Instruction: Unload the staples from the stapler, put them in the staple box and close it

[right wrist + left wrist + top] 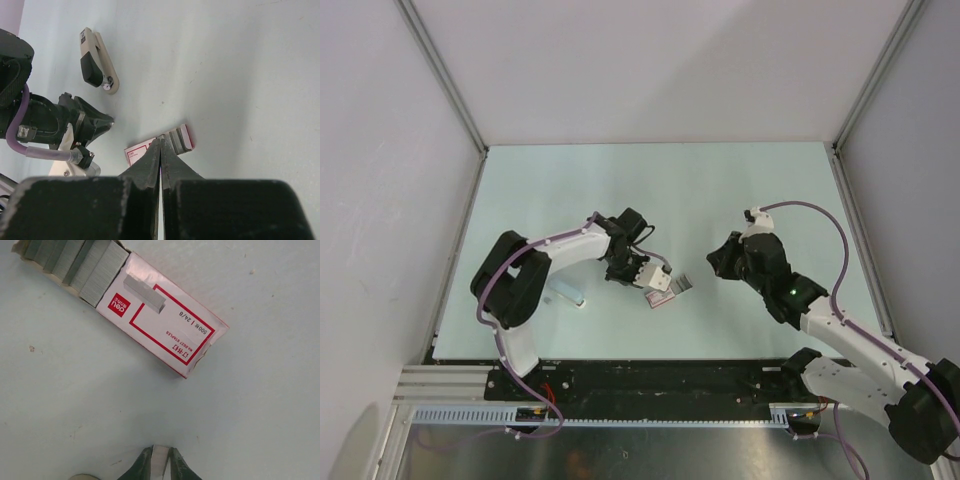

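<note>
The pink-and-white block is a box of staples (175,335), its tray pulled out with several grey staple strips (80,260); one loose strip (144,292) lies on the box. The box also shows in the top view (658,296). The stapler (97,60) (566,293) is a beige-and-black hinged tool lying apart on the table, beside my left arm. My left gripper (161,452) is closing on a short grey strip of staples (160,464), just above the table beside the box. My right gripper (160,142) is shut and empty, hovering to the right of the box (712,264).
The pale green table (720,190) is walled by white panels at the back and both sides. My left arm's elbow (510,280) stands next to the stapler. The black base rail (650,378) runs along the near edge.
</note>
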{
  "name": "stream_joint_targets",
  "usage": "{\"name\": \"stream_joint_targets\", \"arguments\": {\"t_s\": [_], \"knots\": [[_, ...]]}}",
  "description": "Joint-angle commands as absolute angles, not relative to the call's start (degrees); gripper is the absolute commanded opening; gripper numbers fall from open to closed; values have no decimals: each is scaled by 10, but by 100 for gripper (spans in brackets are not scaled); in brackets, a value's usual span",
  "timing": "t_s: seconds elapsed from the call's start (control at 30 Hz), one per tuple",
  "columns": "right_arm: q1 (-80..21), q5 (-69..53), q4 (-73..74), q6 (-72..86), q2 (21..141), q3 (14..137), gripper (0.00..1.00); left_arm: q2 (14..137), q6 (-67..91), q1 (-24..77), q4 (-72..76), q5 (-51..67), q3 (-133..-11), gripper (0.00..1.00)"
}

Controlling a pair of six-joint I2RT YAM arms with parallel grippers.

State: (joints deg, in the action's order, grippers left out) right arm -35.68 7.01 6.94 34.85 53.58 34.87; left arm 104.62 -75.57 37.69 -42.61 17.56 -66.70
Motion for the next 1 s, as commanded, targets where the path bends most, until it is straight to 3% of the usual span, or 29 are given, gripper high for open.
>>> {"name": "stream_joint_targets", "arguments": {"t_s": [0.0,0.27,0.6,0.97], "knots": [[-353,64,74,337,523,360,1,1080,-748,382,-419,146,-670,21],[-337,63,93,335,509,363,3,1078,-683,384,-419,180,-693,1],[-329,39,115,338,514,375,3,1013,-570,384,-423,275,-739,0],[-329,9,119,303,514,410,3,922,-408,378,-424,465,-815,0]]}}
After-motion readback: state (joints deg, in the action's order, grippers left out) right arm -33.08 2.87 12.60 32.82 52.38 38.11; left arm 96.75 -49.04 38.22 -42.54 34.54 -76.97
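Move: A loose strip of staples lies right between the left fingertips, about 1 cm below the pad midpoint. From that hand the open staple box is some 10 cm to the right and 3 cm back; the stapler's middle is about 9 cm ahead and 3 cm left. Both stand at roughly table height. From the right hand the strip lies about 20 cm to the left, level fore and aft, and some 16 cm below. The left fingers, already partly closed around the staple strip, shut the rest of the way and pinch it while the hand stays nearly still. Then the hand lifts away with it, ever faster, about 11 cm up and 7 cm to the right, the wrist turning some 30 degrees so that the fingers tilt further out to the right. ##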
